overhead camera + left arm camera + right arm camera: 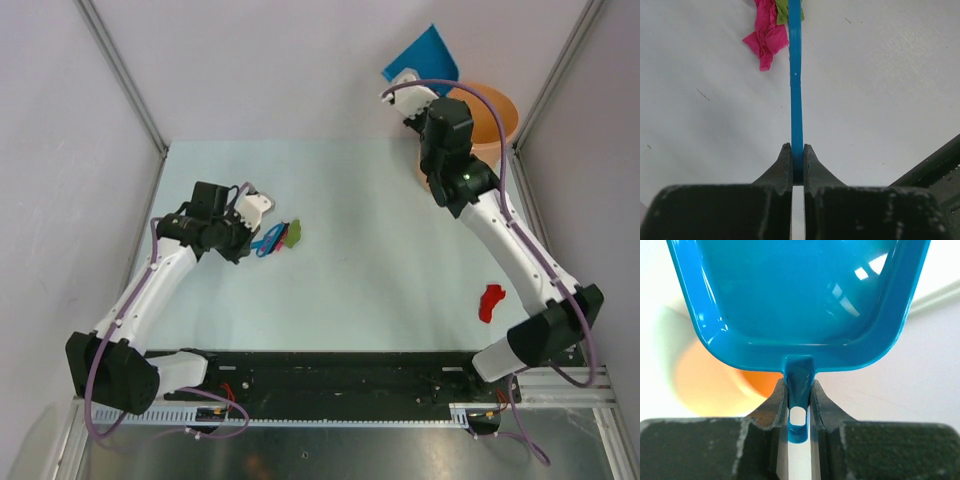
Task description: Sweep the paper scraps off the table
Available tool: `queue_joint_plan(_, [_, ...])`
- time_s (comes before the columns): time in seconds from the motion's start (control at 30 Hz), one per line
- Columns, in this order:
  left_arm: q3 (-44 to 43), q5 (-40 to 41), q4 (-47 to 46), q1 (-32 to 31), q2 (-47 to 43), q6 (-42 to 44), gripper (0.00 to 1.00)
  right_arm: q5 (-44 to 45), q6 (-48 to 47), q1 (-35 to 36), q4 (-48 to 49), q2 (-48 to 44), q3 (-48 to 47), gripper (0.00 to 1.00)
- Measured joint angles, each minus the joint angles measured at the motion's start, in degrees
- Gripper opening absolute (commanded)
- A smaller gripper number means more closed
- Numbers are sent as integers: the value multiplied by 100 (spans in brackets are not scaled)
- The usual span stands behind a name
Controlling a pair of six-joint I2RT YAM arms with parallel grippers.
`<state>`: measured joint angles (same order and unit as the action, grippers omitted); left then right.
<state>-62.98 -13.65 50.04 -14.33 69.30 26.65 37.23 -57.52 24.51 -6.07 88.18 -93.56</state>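
My left gripper [250,218] [797,148] is shut on a thin blue plastic tool [796,75] [268,241], seen edge-on in the left wrist view. The tool's far end lies on the table [380,230] against two paper scraps. One is a magenta-pink wad [767,35] on its left, the other a green wad [782,10] [293,233] at its tip. A red scrap [491,302] lies alone near the right arm. My right gripper [405,92] [799,384] is shut on the handle of the blue dustpan [800,295] [425,58]. It holds the pan raised over a tall orange bin [490,115] [757,382].
The orange bin stands on the table at its far right corner. Metal frame posts [120,75] rise at the table's far corners. The black rail [330,375] with both arm bases runs along the near edge, and it also shows at the lower right of the left wrist view.
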Motion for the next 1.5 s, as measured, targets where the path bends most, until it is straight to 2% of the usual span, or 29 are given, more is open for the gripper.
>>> queue_joint_plan(0.1, [-111,-26,-11,0,94,-76,0,-540,1379,544,-1040,-315,-179,0])
queue_joint_plan(0.27, [-387,-361,-44,0,446,-282,0,-1547,3235,855,-2337,-205,-2,0])
queue_joint_plan(0.4, [-699,-474,-103,0,1036,-485,0,-2221,4291,962,-3128,208,533,0])
queue_joint_plan(0.53, [-1211,-181,-205,0,1633,-634,0,-2516,4983,1008,-3840,704,872,0])
queue_joint_plan(0.77, [-1956,581,-614,-203,2214,-664,0,-2693,5628,1342,-4524,898,1399,0])
queue_joint_plan(1.0, [-1799,835,-737,-529,2931,-592,0,-2837,5851,1899,-4677,1200,1574,0])
queue_joint_plan(1.2, [-1338,492,-887,-811,2756,-374,0,-2992,5930,2061,-4706,1554,1707,0])
queue_joint_plan(1.4, [-667,-603,-706,-1204,1993,-192,0,-3023,5984,2214,-4708,1574,1722,0])
queue_joint_plan(1.5, [-520,-868,-568,-1215,1670,-162,0,-3012,6024,2361,-4741,1574,1799,0])
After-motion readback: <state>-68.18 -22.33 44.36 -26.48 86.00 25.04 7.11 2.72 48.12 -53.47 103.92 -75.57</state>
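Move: The green scrap I am sweeping lies about 12 cm ahead of my left hand, 10 cm to its right and some 14 cm below; the pink scrap is about 10 cm ahead and 7 cm right, at table height. From my raised right hand the green scrap is some 4 cm back, 35 cm left and 42 cm down, while the orange bin stands about 12 cm ahead and 7 cm right, its middle some 30 cm lower. I swing the dustpan away from the bin, about 38 cm down, 22 cm back and 16 cm left, tipping my right wrist some 75 degrees nose-down to bring it in to the right of the scraps. Meanwhile my left hand reaches the brush some 11 cm forward, lowers it, then sweeps back and right towards the pan, turning clockwise. Both grips stay shut. ##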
